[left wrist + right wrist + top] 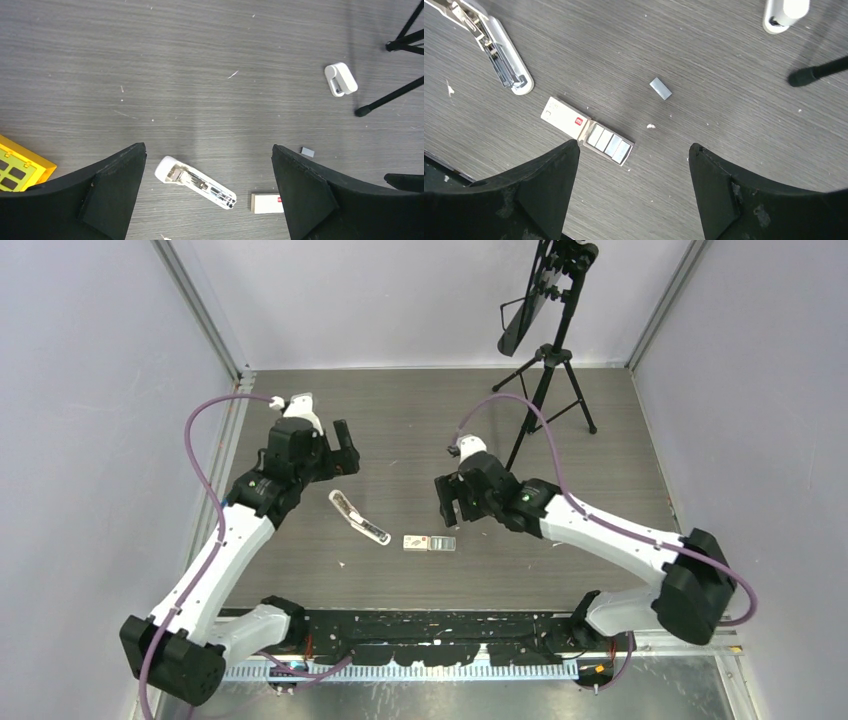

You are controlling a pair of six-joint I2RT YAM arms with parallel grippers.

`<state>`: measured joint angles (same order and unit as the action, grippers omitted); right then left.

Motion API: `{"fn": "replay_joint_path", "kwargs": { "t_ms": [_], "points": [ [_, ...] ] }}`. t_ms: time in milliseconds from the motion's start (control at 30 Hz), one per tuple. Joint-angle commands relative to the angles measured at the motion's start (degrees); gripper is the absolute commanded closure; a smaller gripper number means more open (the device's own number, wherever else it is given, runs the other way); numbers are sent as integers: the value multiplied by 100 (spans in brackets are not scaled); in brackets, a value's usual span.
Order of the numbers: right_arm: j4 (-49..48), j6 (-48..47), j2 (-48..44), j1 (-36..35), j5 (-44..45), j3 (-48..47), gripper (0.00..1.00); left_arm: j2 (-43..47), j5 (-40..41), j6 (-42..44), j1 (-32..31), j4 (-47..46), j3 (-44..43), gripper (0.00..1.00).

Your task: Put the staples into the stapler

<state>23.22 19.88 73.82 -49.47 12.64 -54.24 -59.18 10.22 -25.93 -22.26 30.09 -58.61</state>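
The stapler (pixel 358 517) lies open on the dark table, its silver channel facing up, also seen in the left wrist view (pixel 195 182) and the right wrist view (pixel 499 57). Just right of it sits the white staples box (pixel 430 543), marked red (pixel 566 117), with its grey tray (pixel 609 144) slid out and silvery staples strips inside. One loose strip (pixel 660 88) lies apart on the table. My left gripper (pixel 208 150) hovers open above the stapler, holding nothing. My right gripper (pixel 633 146) is open and empty above the table beside the tray.
A short stubby white stapler (pixel 340 79) lies farther back near a black tripod (pixel 545 390), whose foot (pixel 819 74) shows in the right wrist view. A yellow object (pixel 20 165) sits at the left edge of the left wrist view. Grey walls enclose the table.
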Motion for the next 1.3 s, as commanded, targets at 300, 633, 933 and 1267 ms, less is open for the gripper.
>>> {"fn": "replay_joint_path", "kwargs": {
  "t_ms": [300, 633, 933, 1267],
  "points": [
    [1166, -1704, 2217, 770, -1186, -1981, 26, -574, -584, 687, 760, 661, -477, 0],
    [1663, -2327, 3428, 960, -1075, -2834, 35, -667, 367, 776, 489, 1374, -930, 0],
    [1896, -2698, 3911, 1018, -1178, -3153, 44, -598, 1120, 1072, 249, 1604, -1574, 0],
    [2349, -2898, 4382, 1019, -1883, -3650, 52, -268, 1076, 1674, 249, 906, -1855, 0]
  ]
}}
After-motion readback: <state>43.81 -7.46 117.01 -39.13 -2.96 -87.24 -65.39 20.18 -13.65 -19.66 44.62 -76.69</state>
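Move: A small grey staple strip lies on the table about 7 cm ahead of the right hand, 1 cm to its left and some 14 cm below. The open staple box is about 3 cm back and 5 cm left of that hand, the opened stapler 2 cm ahead and 19 cm left, and a short white gadget 16 cm ahead and 5 cm right. From the left hand the strip lies about 21 cm right, 2 cm ahead and 23 cm below. The right hand sinks some 12 cm while reaching about 7 cm forward, past the staple box to just above the loose staple strip, its fingers tipping to point nearly straight down and narrowing from wide open to about half. The empty left hand, still wide open, draws about 5 cm left, dipping first and then rising to end higher, away from the opened stapler, as its wrist rolls some 15 degrees. ##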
